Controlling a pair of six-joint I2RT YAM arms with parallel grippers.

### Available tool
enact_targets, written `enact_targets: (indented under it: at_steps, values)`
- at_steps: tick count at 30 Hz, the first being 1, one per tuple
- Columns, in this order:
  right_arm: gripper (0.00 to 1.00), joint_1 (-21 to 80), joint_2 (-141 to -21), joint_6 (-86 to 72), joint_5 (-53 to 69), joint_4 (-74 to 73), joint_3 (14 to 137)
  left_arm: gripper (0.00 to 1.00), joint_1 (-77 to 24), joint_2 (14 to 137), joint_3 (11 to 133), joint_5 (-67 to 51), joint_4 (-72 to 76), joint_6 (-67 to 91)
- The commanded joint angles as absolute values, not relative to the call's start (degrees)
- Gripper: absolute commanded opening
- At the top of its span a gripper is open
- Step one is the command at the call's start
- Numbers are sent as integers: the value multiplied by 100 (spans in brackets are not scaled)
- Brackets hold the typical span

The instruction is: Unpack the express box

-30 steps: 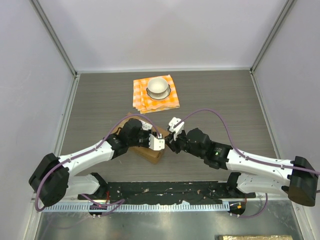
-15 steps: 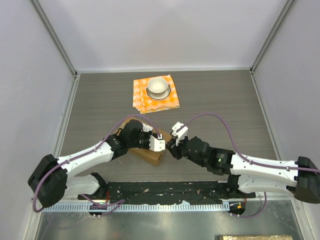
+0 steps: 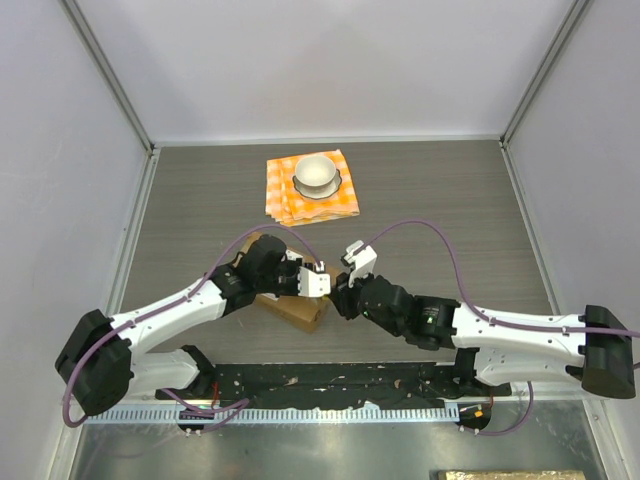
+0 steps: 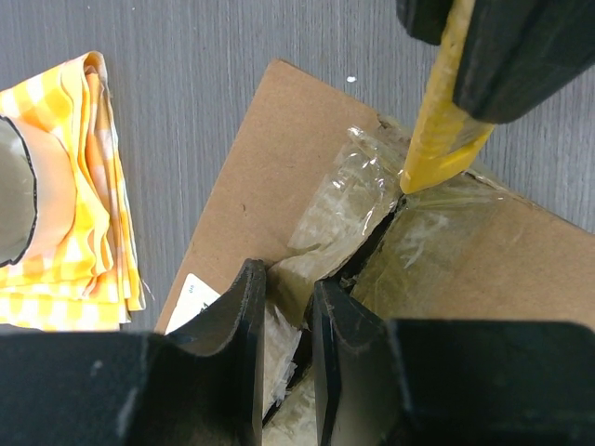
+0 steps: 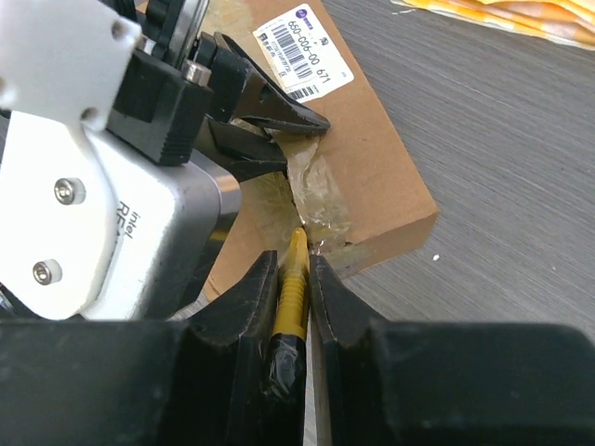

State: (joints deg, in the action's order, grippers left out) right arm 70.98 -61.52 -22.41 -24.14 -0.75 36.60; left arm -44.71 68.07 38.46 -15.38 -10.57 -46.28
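Observation:
The express box (image 3: 290,308), brown cardboard with glossy tape and a white label (image 5: 302,46), lies flat between the arms. Its taped top seam (image 4: 372,243) is slit open. My left gripper (image 4: 286,297) stands over the seam with its jaws close together on the taped edge of one flap. My right gripper (image 5: 293,260) is shut on a yellow knife (image 5: 293,288). The knife's tip touches the tape at the seam near the box's end, also in the left wrist view (image 4: 442,121). In the top view the left gripper (image 3: 315,283) and right gripper (image 3: 340,300) almost meet over the box.
An orange checked cloth (image 3: 335,200) lies on the table beyond the box, with a white bowl (image 3: 317,172) on it. The cloth's edge also shows in the left wrist view (image 4: 74,186). Grey walls stand on three sides.
My right gripper has moved nearer and slightly left with the knife, toward the box's right end. My left gripper has stayed in about the same place on the box.

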Motion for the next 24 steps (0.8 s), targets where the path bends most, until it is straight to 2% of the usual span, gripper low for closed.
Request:
enact_targets:
  at_steps: [1, 6, 12, 16, 22, 24]
  values:
    - [1, 7330, -6539, -2918, -1933, -1880, 3427, 0, -4518, 6706, 4131, -2083, -1432, -3859]
    - [1, 7391, -5654, -3550, -2784, -2311, 3507, 0, -4377, 6662, 4131, -1969, -1406, -3885]
    - [1, 7392, -3546, -4374, -3366, -1662, 2708, 0, -4351, 6487, 3859, -1907, -1415, -3972]
    - [1, 7374, -2989, -4719, -3630, -1328, 2277, 0, -4351, 6416, 3762, -1942, -1380, -4034]
    - [1, 7059, -3111, -4711, -3157, -976, 2259, 0, -4359, 6328, 3490, -1637, -977, -4140]
    - [1, 6507, -3155, -4728, -2222, -906, 2233, 0, -4359, 6293, 3271, -1399, -415, -4122]
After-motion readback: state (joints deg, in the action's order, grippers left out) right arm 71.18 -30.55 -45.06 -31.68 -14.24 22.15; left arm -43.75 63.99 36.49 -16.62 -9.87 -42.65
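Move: At the seam's cut end, the knife in the right hand still has its tip in the box. That end lies about 3 cm ahead of, 4 cm left of and 3 cm below the right hand; the box's middle is some 6 cm ahead, 13 cm left and 7 cm down, the bowl roughly 26 cm ahead, 6 cm left and 10 cm lower. From the left hand, already gripping the taped flap edge, the cut end is about 3 cm back, 5 cm right and 2 cm lower. Drawing the knife out of the seam, the right hand sweeps right about 9 cm away from the box's end, easing back 2–3 cm early on, its left side rolling up and the wrist turning clockwise; its grip stays shut on the knife. The left fingers keep pinching the taped flap edge, lift roughly 1 cm and narrow slightly. ##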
